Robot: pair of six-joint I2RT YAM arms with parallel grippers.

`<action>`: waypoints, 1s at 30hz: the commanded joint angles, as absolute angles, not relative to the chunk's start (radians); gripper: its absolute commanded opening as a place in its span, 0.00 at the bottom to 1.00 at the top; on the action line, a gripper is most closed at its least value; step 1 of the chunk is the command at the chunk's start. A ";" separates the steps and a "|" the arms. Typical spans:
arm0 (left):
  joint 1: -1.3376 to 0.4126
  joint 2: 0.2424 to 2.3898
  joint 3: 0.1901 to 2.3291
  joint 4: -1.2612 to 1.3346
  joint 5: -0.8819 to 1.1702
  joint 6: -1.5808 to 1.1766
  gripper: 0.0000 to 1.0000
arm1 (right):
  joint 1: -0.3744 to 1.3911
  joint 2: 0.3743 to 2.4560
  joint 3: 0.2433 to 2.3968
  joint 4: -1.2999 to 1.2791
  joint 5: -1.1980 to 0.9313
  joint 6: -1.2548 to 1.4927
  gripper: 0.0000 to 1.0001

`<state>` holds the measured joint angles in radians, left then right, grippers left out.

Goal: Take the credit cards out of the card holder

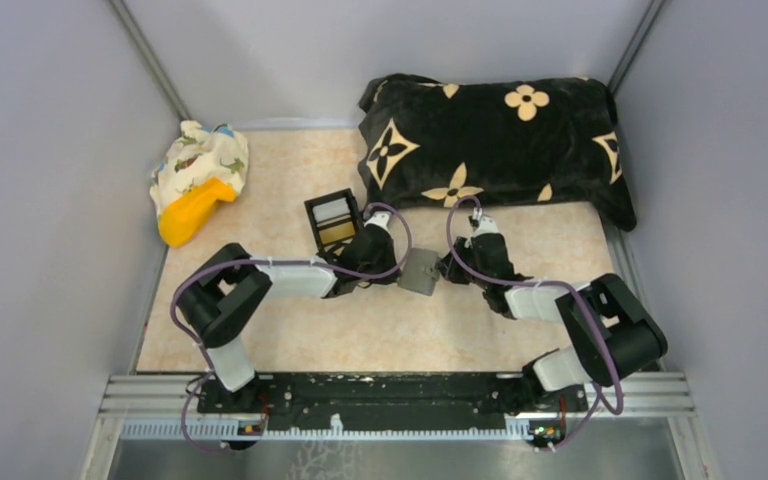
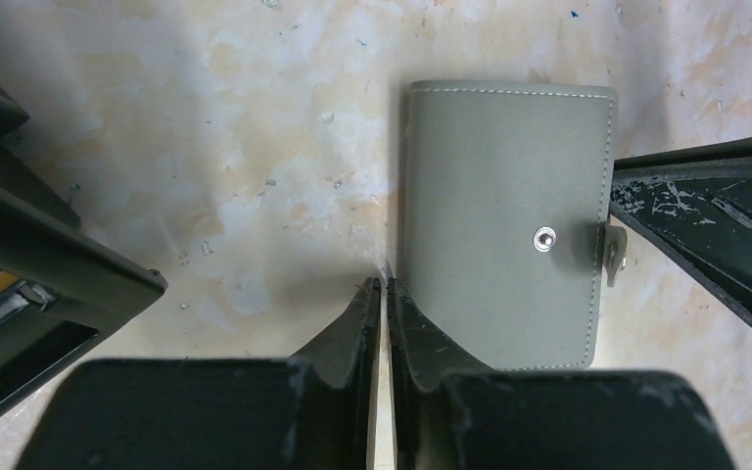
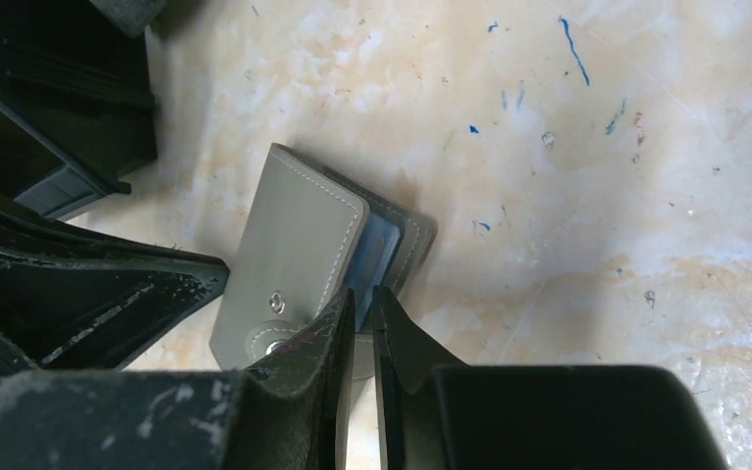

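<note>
The grey card holder lies on the marbled table between my two grippers. Its snap tab is undone and the top flap is slightly lifted. A light-blue strip shows in the opening; no credit cards show. My left gripper is shut, its tips at the holder's left edge with nothing between them. My right gripper is nearly closed at the flap's free edge, one finger on top of the flap and the other by the blue opening. In the top view, the left gripper and right gripper flank the holder.
A black box with gold and silvery compartments stands just behind the left gripper. A black pillow with beige flowers fills the back right. A patterned cloth with a yellow object lies at the back left. Grey walls close in both sides.
</note>
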<state>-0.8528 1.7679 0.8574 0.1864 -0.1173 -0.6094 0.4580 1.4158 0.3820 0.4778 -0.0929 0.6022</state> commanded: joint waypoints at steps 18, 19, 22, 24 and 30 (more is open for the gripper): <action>-0.866 1.820 0.876 0.227 0.016 -0.614 0.30 | 0.556 1.360 0.491 0.518 -0.166 0.564 0.13; -0.866 1.818 0.871 0.241 0.028 -0.611 0.31 | 0.559 1.366 0.494 0.517 -0.166 0.562 0.13; -0.867 1.810 0.861 0.267 0.065 -0.612 0.33 | 0.573 1.394 0.497 0.523 -0.158 0.558 0.14; -0.868 1.803 0.856 0.278 0.078 -0.610 0.35 | 0.575 1.420 0.496 0.530 -0.158 0.560 0.14; -0.868 1.765 0.831 0.290 0.083 -0.575 0.46 | 0.603 1.488 0.510 0.522 -0.157 0.545 0.14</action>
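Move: About 5 cm to the left hand's right, 1 cm ahead and just below, lies the middle of the card holder; its spine is right beside the shut fingertips. From the right hand that middle is some 4 cm left, 1 cm back and 1 cm below, the tips already at the slightly lifted cover edge. The black organiser is roughly 13 cm left of the left hand and 10 cm ahead; the blanket's middle lies about 28 cm ahead of the right hand and 13 cm to its right. Sweeping about 5 cm to its left, the right hand carries the cover's free edge up and over towards the spine with its still nearly shut fingertips, rising some 4 cm on the way and then sinking 2 cm, and turning 10 degrees counter-clockwise. The left hand slides about 3 cm right and a little back to the spine side, its fingers opening to nearly half as they come close to the raised cover. ##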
